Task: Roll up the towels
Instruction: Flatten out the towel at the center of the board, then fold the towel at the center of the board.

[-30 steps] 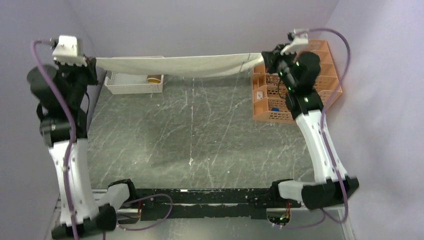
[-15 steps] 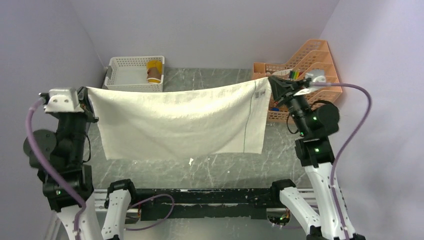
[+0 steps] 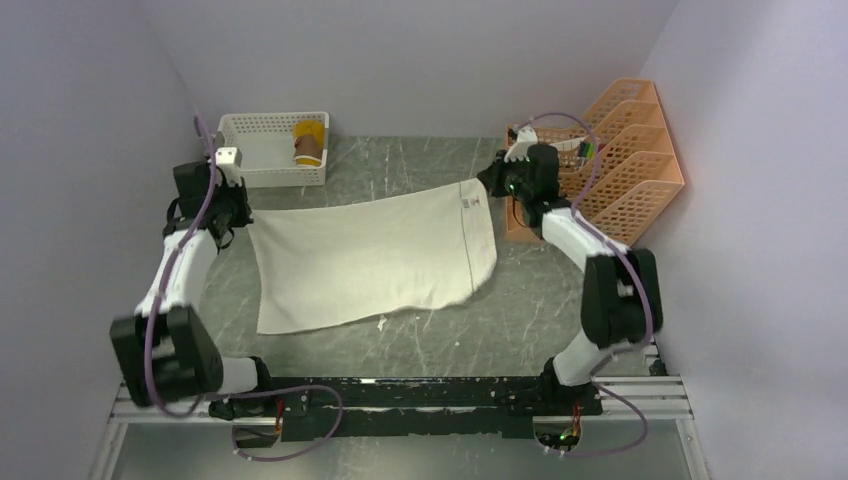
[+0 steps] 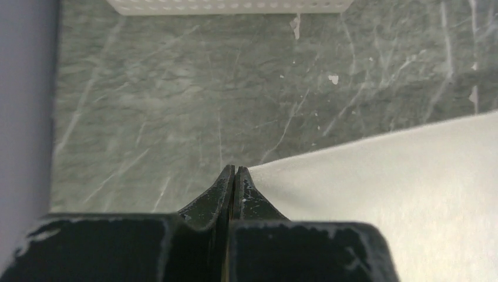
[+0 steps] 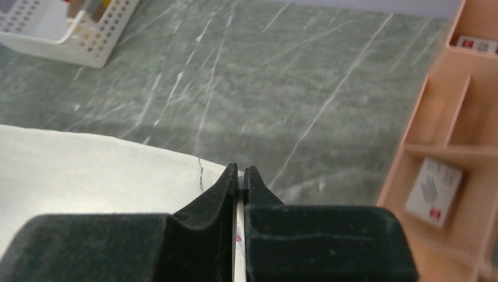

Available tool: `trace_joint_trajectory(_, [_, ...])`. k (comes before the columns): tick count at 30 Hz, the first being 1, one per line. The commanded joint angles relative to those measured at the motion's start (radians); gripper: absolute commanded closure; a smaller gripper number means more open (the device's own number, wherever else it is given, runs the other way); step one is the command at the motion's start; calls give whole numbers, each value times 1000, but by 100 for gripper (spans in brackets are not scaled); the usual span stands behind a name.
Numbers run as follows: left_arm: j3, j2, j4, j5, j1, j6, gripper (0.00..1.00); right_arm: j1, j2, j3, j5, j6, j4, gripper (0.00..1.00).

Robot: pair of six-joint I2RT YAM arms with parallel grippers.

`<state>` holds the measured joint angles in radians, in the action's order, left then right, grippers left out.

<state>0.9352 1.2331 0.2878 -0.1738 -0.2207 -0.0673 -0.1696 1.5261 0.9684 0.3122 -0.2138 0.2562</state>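
A cream towel (image 3: 370, 255) lies spread flat on the grey marbled table, its far edge running between my two grippers. My left gripper (image 3: 245, 220) is shut on the towel's far left corner; in the left wrist view the cloth (image 4: 399, 194) runs off to the right of the closed tips (image 4: 235, 170). My right gripper (image 3: 486, 184) is shut on the far right corner, and white cloth (image 5: 88, 170) shows between its closed jaws (image 5: 241, 170). A rolled mustard-yellow towel (image 3: 308, 143) sits in the white basket (image 3: 262, 180).
The white lattice basket (image 5: 76, 41) stands at the back left against the wall. An orange tiered organiser (image 3: 630, 150) holding small items stands at the back right, close beside my right gripper (image 5: 464, 117). Purple walls close in both sides and the back.
The towel hung stretched in the air between both grippers; both arms have swung down and toward their bases, and the towel now lies flat on the table, corners still gripped.
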Motion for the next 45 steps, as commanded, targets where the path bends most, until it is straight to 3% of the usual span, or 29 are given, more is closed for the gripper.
trace_joint_trajectory(1, [144,244,-172,-76,-9,-13,93,3,223,261,24,32,17,100])
trace_joint_trajectory(9, [526,659,-135,-120,-8,-58,93,1,486,602,-9,92,-91,100])
trace_joint_trajectory(16, [644,748,-74,-121,1,-113,93,0,522,615,-22,137,-98,100])
trace_joint_trajectory(22, [481,594,-141,-111,17,-100,93,-16,400,458,-51,188,-48,100])
trace_joint_trajectory(28, [206,429,-224,-62,38,-20,93,-29,275,239,-65,227,-9,100])
trace_joint_trajectory(32, [119,365,-180,7,57,73,93,-34,191,107,-117,177,25,100])
trace_joint_trajectory(40, [-241,203,-346,85,70,290,93,-38,52,-137,-335,-10,71,100])
trace_joint_trajectory(45, [-370,82,-387,147,69,353,93,-39,-4,-228,-457,-44,64,100])
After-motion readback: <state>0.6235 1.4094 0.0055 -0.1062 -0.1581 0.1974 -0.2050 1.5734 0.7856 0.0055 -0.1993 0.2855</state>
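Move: Each gripper already holds a far corner of the white towel, about 17 cm above the board. The centre of the board, where the towel is to go, is some 30 cm to the right of the left hand and 2 cm back. From the right hand it is about 17 cm left and 7 cm back. The white basket stands roughly 22 cm ahead of the left hand and 3 cm right; the orange rack is 8 cm ahead of the right hand and 20 cm right. Both grippers keep their pinch on the towel's corners and fling it forward, the left about 17 cm while sinking, the right about 14 cm. They then draw the held edge back towards the robot and down over the board, to just behind where they began and some 10 to 14 cm lower, fingers tipping down. Late on, both drift right. ##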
